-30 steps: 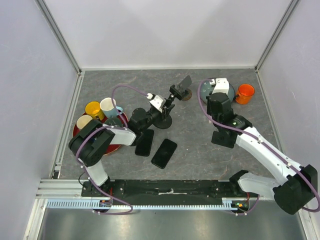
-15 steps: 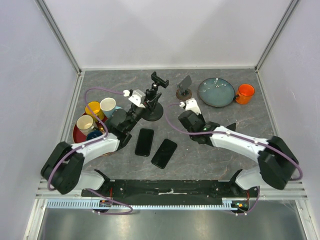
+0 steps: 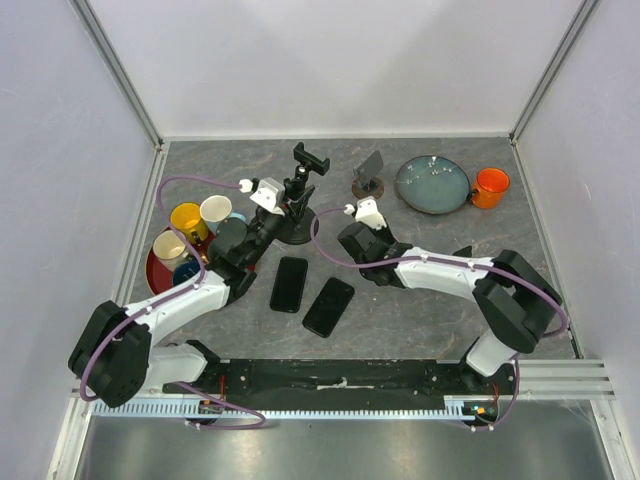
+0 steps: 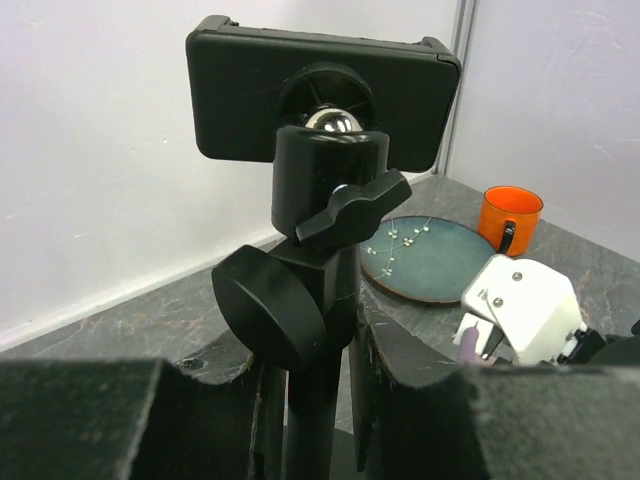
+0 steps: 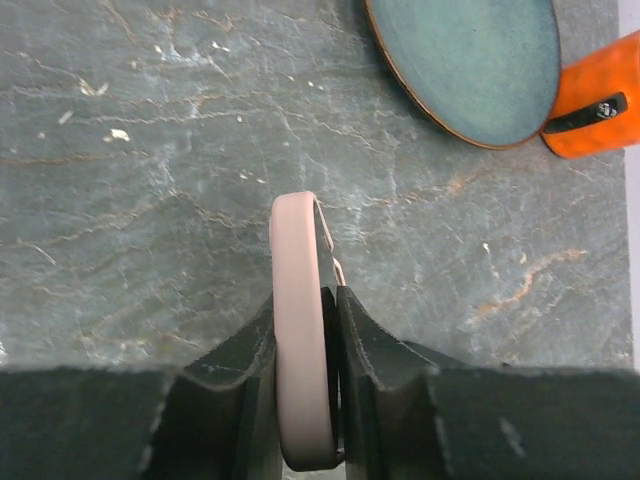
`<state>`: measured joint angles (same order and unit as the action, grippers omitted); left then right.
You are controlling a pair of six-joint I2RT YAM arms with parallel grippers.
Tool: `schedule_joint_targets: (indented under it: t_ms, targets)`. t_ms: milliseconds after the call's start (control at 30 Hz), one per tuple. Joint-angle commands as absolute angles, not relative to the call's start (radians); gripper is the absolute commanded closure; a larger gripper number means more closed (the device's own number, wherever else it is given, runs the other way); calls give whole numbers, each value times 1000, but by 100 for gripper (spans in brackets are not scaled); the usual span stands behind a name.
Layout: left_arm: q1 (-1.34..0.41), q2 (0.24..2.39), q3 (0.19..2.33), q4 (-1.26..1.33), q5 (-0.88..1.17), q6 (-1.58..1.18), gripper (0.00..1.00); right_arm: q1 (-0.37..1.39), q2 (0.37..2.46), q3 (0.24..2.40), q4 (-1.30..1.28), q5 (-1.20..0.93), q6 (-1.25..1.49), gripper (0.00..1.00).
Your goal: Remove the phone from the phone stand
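Note:
The black phone stand (image 3: pixel 300 192) is held up off the table at the back centre, its clamp head (image 4: pixel 320 95) turned away from the left wrist camera. My left gripper (image 3: pixel 275 222) is shut on the stand's post (image 4: pixel 312 400), one finger on each side. The phone (image 5: pixel 296 250), in a pink case, shows edge-on in the right wrist view, tilted over the grey table. My right gripper (image 5: pixel 305 300) is opening around it. In the top view my right gripper (image 3: pixel 354 234) sits just right of the stand and hides the phone.
Two black phones (image 3: pixel 289 284) (image 3: pixel 328 306) lie flat near the table's centre. A small brown-based holder (image 3: pixel 369 172), a teal plate (image 3: pixel 432 184) and an orange mug (image 3: pixel 490 187) are at the back right. Several cups stand on a red tray (image 3: pixel 157 262) at the left.
My right gripper came from beside the plate to the centre, just right of the stand. My left arm shifted the stand back and to the left.

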<state>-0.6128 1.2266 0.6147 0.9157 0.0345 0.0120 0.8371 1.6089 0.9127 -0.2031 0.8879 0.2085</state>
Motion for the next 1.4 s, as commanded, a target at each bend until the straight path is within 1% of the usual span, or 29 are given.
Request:
schedule_joint_targets:
  t_ms: [0,33,200,233,333,667,767,800,933,1133,1233,1367]
  targets:
    - [-612,1180,624,1022,3,52,98,848,1713,923,-25,700,328,70]
    - [-612,1178,624,1022,2,54,98,848,1721,925,-20,693,334,66]
    - [-612,1181,618,1019,-26,60,98,853,1732,911,-6,647,353,55]
    - [-612,1184,618,1019,-26,60,98,854,1732,910,-6,643,354,50]
    - [-612,1192,620,1022,-28,60,98,851,1720,900,-6,627,360,43]
    - [-612,1226,632,1028,-32,52,98,851,1622,847,3,522,385,26]
    - [-611,1241,638,1025,-31,51,98,851,1576,848,-32,480,382,19]
    - [-611,1249,640,1025,-28,49,98,853,1560,848,-44,470,383,16]
    - [-611,1284,658,1023,-17,40,98,851,1487,832,-66,411,390,11]
    - [-603,1409,702,1068,31,-21,98,845,1315,772,-64,459,390,9]
    - [-597,1472,732,1121,64,-60,98,825,1211,715,-26,488,394,2]
    - [-594,1612,782,1198,113,-86,98,792,1063,635,69,482,399,2]
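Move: The right hand still holds the pink-edged phone; its table spot is about 4 cm back, 4 cm left and 8 cm below. From this hand the nearer black phone lies 15 cm back, 15 cm left; the wooden-based stand 17 cm ahead, 5 cm left. The left hand grips the emptied phone stand, its table spot roughly 8 cm ahead, 4 cm right, 24 cm below, with the other black phone 9 cm back, 4 cm left. Right hand goes left and down, lets go of the phone, rises 10 cm; left lowers the stand 8 cm. ##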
